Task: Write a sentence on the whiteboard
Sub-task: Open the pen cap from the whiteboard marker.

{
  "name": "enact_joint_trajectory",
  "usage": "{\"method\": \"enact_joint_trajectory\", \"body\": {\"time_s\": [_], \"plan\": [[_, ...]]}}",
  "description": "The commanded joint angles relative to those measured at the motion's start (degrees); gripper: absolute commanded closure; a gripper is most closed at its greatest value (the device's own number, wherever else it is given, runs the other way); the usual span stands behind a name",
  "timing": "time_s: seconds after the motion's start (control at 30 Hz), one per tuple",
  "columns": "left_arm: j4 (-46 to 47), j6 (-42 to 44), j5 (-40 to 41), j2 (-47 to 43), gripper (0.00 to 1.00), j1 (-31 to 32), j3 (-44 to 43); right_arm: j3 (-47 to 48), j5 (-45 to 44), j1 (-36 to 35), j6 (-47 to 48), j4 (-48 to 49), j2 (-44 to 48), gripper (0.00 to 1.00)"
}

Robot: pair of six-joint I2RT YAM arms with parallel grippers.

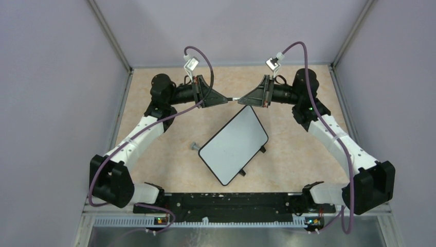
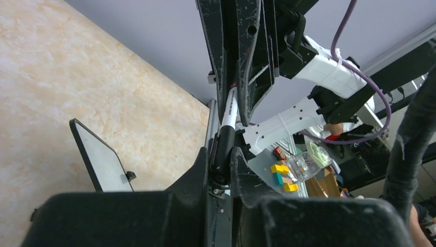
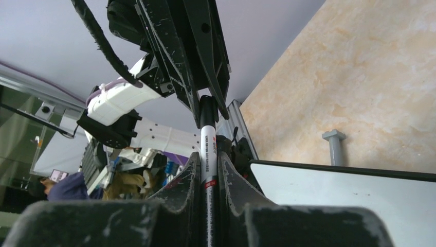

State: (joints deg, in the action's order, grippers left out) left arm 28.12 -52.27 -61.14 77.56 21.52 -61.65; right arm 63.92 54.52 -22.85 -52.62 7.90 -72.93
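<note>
The whiteboard [image 1: 234,145] lies tilted on the table's middle, its face blank white; no sentence shows on it. Above its far corner the two grippers meet tip to tip with a marker [image 1: 233,99] held level between them. My left gripper [image 1: 225,99] is shut on the marker's black cap [image 2: 224,146], as its own view [image 2: 222,154] shows. My right gripper [image 1: 241,99] is shut on the white printed barrel [image 3: 208,154], jaws [image 3: 208,162] pressed to both sides. The whiteboard's edge appears in both wrist views [image 2: 100,162] [image 3: 360,200].
A small grey T-shaped peg [image 1: 194,146] [image 3: 334,146] stands on the beige tabletop just left of the whiteboard. Metal frame posts and purple walls enclose the table [image 1: 154,170]. Both arms reach far back, elbows out to the sides.
</note>
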Motion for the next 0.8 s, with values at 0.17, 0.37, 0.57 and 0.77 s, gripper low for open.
{"method": "enact_joint_trajectory", "body": {"time_s": [0.17, 0.37, 0.57, 0.77], "plan": [[-0.6, 3.2, -0.8, -0.6, 1.0, -1.3, 0.8, 0.9, 1.7, -0.3, 2.0, 1.5, 1.0, 1.0], [-0.5, 3.2, -1.9, -2.0, 1.0, -3.4, 1.4, 1.0, 2.4, 0.7, 4.0, -0.5, 1.9, 0.67], [0.8, 2.0, -2.3, -2.0, 1.0, -3.0, 1.6, 1.8, 2.1, 0.5, 3.6, -1.1, 1.6, 0.47], [-1.4, 4.0, -2.2, -1.1, 1.0, -1.1, 0.2, 1.7, 2.5, -0.6, 2.0, 0.9, 0.9, 0.48]]}}
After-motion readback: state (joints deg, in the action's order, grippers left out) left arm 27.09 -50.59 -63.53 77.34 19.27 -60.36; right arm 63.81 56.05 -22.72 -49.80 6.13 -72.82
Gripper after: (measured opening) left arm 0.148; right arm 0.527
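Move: I hold the marker by its black cap end in my left fingers; its middle lies about 4 cm to the right of my left hand, level with it, and some 2 cm left of my right hand, whose fingers are shut on the barrel. The whiteboard's middle is roughly 32 cm below my left hand, 4 cm back and 3 cm to its right; the grey peg stands about 14 cm left and 4 cm back, equally low. With my left fingers still pinching the cap end, I draw that hand left, away from my right hand, by about 1.5 cm while it sinks roughly 1 cm, then ease back slightly at the end. My right hand stays nearly in place, first keeping its grip on the barrel, then opening its fingers to about half and letting go. ##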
